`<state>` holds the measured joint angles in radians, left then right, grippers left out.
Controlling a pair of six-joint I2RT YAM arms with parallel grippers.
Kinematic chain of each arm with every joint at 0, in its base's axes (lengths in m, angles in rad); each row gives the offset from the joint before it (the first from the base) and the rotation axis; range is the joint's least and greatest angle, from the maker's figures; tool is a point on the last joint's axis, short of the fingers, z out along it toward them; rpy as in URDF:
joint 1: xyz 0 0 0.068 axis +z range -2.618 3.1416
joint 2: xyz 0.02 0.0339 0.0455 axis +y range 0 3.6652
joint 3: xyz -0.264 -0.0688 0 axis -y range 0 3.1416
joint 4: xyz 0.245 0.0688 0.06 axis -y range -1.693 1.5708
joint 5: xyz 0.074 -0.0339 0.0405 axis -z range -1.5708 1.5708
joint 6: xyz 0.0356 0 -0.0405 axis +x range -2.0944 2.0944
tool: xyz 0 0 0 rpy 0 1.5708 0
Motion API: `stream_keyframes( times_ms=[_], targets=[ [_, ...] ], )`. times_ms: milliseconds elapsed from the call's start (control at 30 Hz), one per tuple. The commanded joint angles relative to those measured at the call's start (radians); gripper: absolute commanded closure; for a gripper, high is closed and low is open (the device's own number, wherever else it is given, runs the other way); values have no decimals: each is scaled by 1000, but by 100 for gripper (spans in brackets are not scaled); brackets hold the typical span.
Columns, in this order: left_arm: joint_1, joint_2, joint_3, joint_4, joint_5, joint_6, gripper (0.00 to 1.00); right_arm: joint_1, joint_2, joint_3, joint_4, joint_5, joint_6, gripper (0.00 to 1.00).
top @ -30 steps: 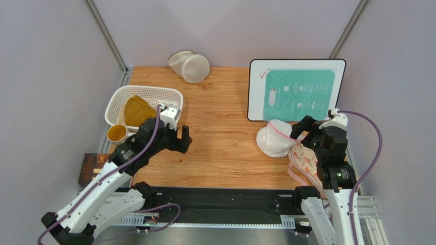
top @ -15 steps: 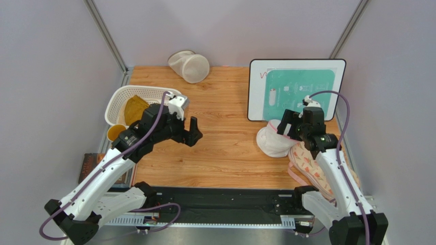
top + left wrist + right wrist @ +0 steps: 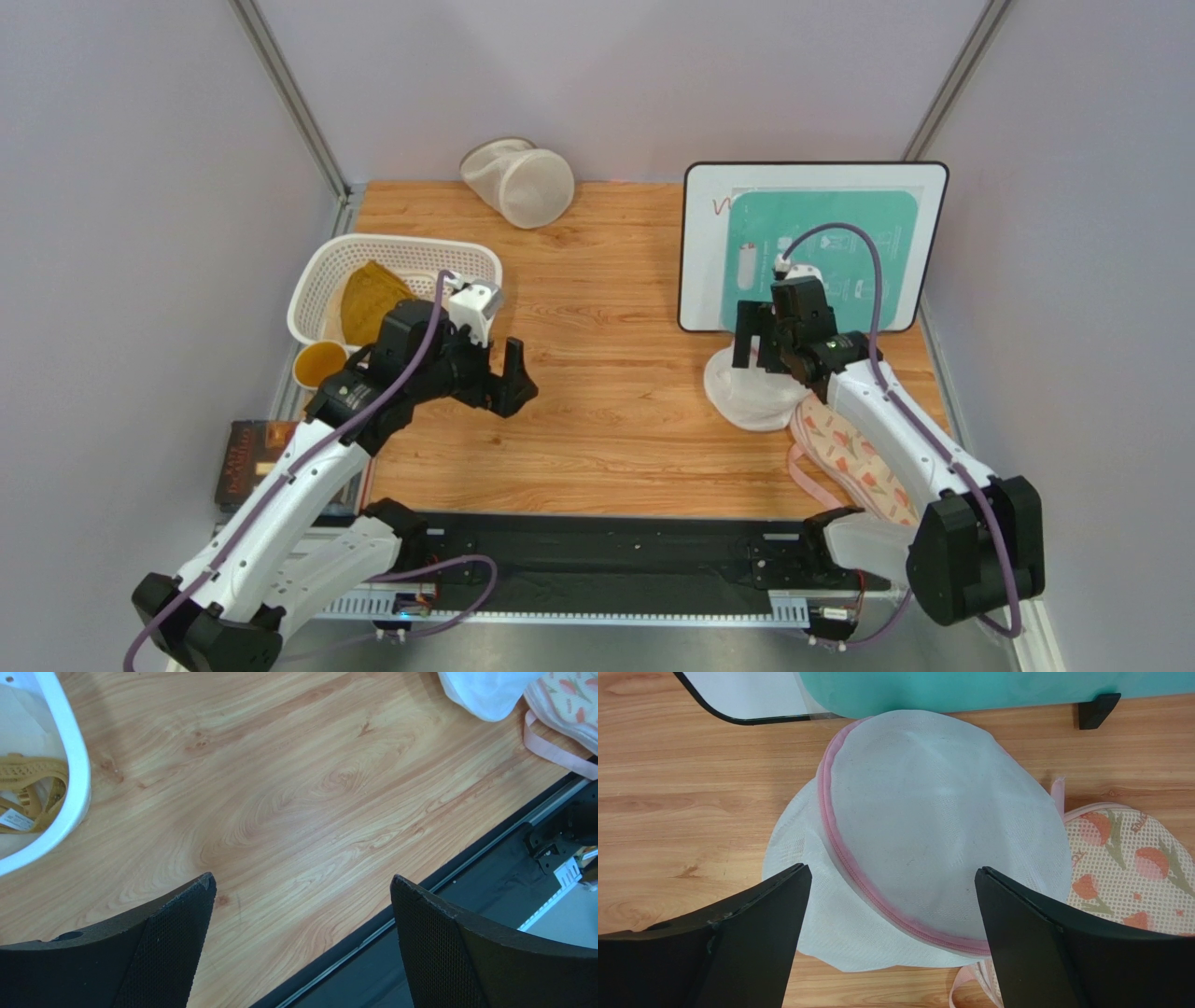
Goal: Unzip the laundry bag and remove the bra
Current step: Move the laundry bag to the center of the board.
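Observation:
The laundry bag (image 3: 748, 394) is a round white mesh pouch with a pink zipper line, lying at the table's right in front of a standing board. In the right wrist view the laundry bag (image 3: 941, 826) fills the centre, its zipper shut along the curved rim. My right gripper (image 3: 762, 336) (image 3: 892, 870) hangs open just above it, one finger on each side, nothing between them. My left gripper (image 3: 505, 378) (image 3: 302, 878) is open over bare wood beside the basket, far from the pouch (image 3: 484, 689). The bra is hidden.
A pink patterned cloth (image 3: 849, 455) (image 3: 1130, 868) lies against the pouch's right. A white basket (image 3: 316, 287) holds a mustard garment (image 3: 376, 301), with a yellow cup (image 3: 320, 367) beside it. A cream cylindrical mesh bag (image 3: 522, 182) lies at the back. The teal-faced board (image 3: 807, 245) stands behind the pouch.
My right arm has moved down and left, bringing its open gripper from the pouch's right side to above it. My left gripper swung right, then drew back slightly, staying open.

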<state>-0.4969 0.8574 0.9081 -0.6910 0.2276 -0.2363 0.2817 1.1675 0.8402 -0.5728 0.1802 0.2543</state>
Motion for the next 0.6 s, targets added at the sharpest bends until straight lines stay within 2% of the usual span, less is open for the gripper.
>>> stream_keyframes(
  times_ms=[0,133,167,233,267,333,500,567],
  targets=[
    [24,-24,-32,51,42,18,0,23,79,53,64,76,-49,10],
    [43,-47,-41,62,38,20,0,68,110,51,56,116,-52,32],
    [52,-50,-43,64,41,20,0,77,107,51,56,142,-50,41],
    [63,-52,-44,65,53,20,0,108,103,54,50,157,-49,51],
    [72,-52,-46,64,58,20,0,119,98,56,48,172,-47,71],
    [78,-55,-49,62,62,18,0,158,95,60,44,197,-49,86],
    [80,-67,-57,56,52,23,0,243,112,109,19,203,-44,100],
    [81,-70,-60,54,47,22,0,269,127,137,10,199,-33,100]
  ],
)
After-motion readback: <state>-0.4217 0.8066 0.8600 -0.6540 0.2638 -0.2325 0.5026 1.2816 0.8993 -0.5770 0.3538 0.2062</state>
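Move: My right hand is open just over the near part of the white laundry bag, whose middle lies about 2 cm ahead, 1 cm to my right and 3 cm below. The tulip pouch is some 9 cm back and 14 cm to the right, and the whiteboard's middle about 22 cm ahead and 9 cm right. From my left hand, the laundry bag is roughly 32 cm right, 5 cm ahead and 12 cm below. I sink my right hand about 2 cm onto the laundry bag and shut my wide-open fingers, pinching its mesh by the pink zipper on the near side. Keeping that hold, I draw left about 4 cm, away from the tulip pouch, rising some 1.5 cm as I go, while my wrist turns about 10 degrees counter-clockwise and my hand's left side dips. ##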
